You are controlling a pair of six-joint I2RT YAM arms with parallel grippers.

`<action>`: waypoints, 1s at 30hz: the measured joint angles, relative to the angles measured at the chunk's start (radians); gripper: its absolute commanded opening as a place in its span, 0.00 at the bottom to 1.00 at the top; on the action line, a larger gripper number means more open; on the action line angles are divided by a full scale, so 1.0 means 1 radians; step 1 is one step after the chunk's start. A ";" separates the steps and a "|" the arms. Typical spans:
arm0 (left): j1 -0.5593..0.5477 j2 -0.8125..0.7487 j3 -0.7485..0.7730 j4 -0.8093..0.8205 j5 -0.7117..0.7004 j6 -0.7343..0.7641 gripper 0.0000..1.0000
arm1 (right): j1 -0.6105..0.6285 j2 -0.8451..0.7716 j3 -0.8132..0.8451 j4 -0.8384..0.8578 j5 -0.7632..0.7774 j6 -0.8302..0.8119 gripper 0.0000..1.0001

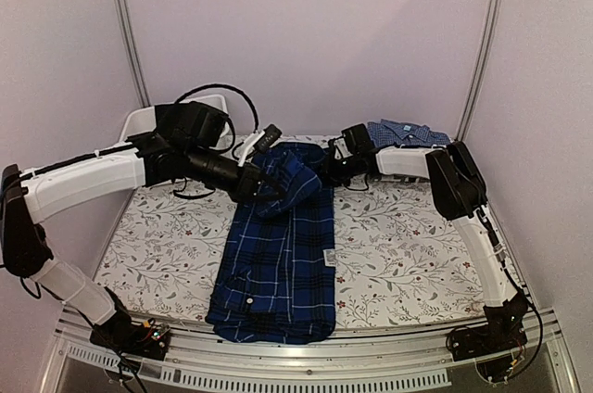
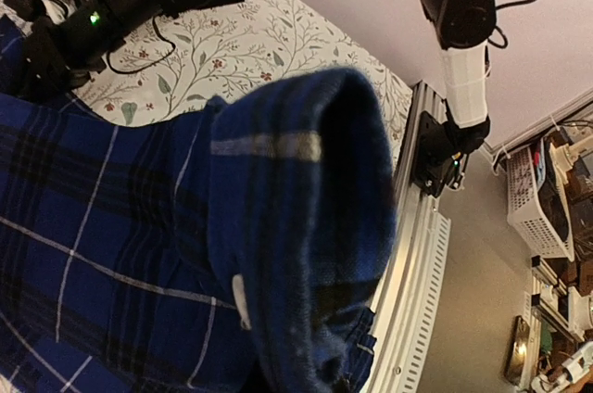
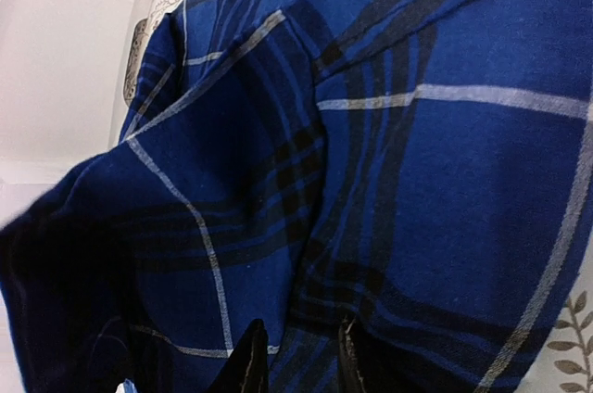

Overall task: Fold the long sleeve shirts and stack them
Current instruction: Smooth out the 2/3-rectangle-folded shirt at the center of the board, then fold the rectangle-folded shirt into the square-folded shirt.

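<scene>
A navy and royal-blue plaid long sleeve shirt (image 1: 278, 263) lies folded lengthwise down the middle of the table, hem toward the near edge. Its far end is lifted and bunched at my left gripper (image 1: 258, 189). In the left wrist view the plaid cloth (image 2: 306, 226) drapes over that gripper and hides its fingers. My right gripper (image 1: 332, 159) sits at the shirt's far right corner. In the right wrist view (image 3: 296, 361) the black fingertips (image 3: 248, 363) stand narrowly apart over the plaid cloth (image 3: 417, 180). A lighter blue fine-checked shirt (image 1: 406, 133) lies folded at the back right.
The table carries a white floral cover (image 1: 398, 245). A white plastic tub (image 1: 139, 120) stands at the back left behind the left arm. A metal rail (image 1: 306, 356) runs along the near edge. Purple walls and two upright poles close in the back.
</scene>
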 measured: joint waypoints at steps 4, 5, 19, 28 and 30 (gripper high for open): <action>-0.035 0.000 -0.043 -0.012 0.000 -0.005 0.01 | -0.014 0.001 0.000 0.000 0.000 0.007 0.26; -0.040 0.001 -0.053 -0.016 0.000 -0.007 0.01 | -0.016 0.001 0.000 0.000 0.000 0.007 0.26; -0.155 0.057 -0.128 -0.026 -0.014 -0.019 0.05 | -0.016 -0.002 0.021 -0.052 0.030 -0.035 0.26; -0.189 0.058 -0.165 -0.014 -0.022 -0.029 0.50 | -0.008 -0.085 0.011 -0.133 0.076 -0.082 0.31; -0.193 0.057 -0.170 -0.005 -0.024 -0.038 0.58 | -0.002 -0.130 -0.003 -0.136 0.090 -0.094 0.33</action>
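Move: The held sleeve cuff is in the left hand, about 21 cm above the shirt; the lower half of the shirt where it is to go lies some 11 cm back, almost in line sideways. The white tag on the shirt's edge is about 17 cm to this hand's right and 1 cm back; the shirt button is 14 cm back and 6 cm left. The right hand is right at the shirt's upper right edge, about 1 cm above it, with the stacked shirt some 27 cm right and 9 cm farther out. The sleeve cuff, still pinched in the left hand, is brought down and back towards the lower half of the shirt, about 9 cm each way, the wrist tilting some 15 degrees; near the end, still well above the cloth, the fingers open about halfway and let go of it. The right hand stays low on the shirt's upper right edge, easing rightward a couple of centimetres, then lifts off about 5 cm. ##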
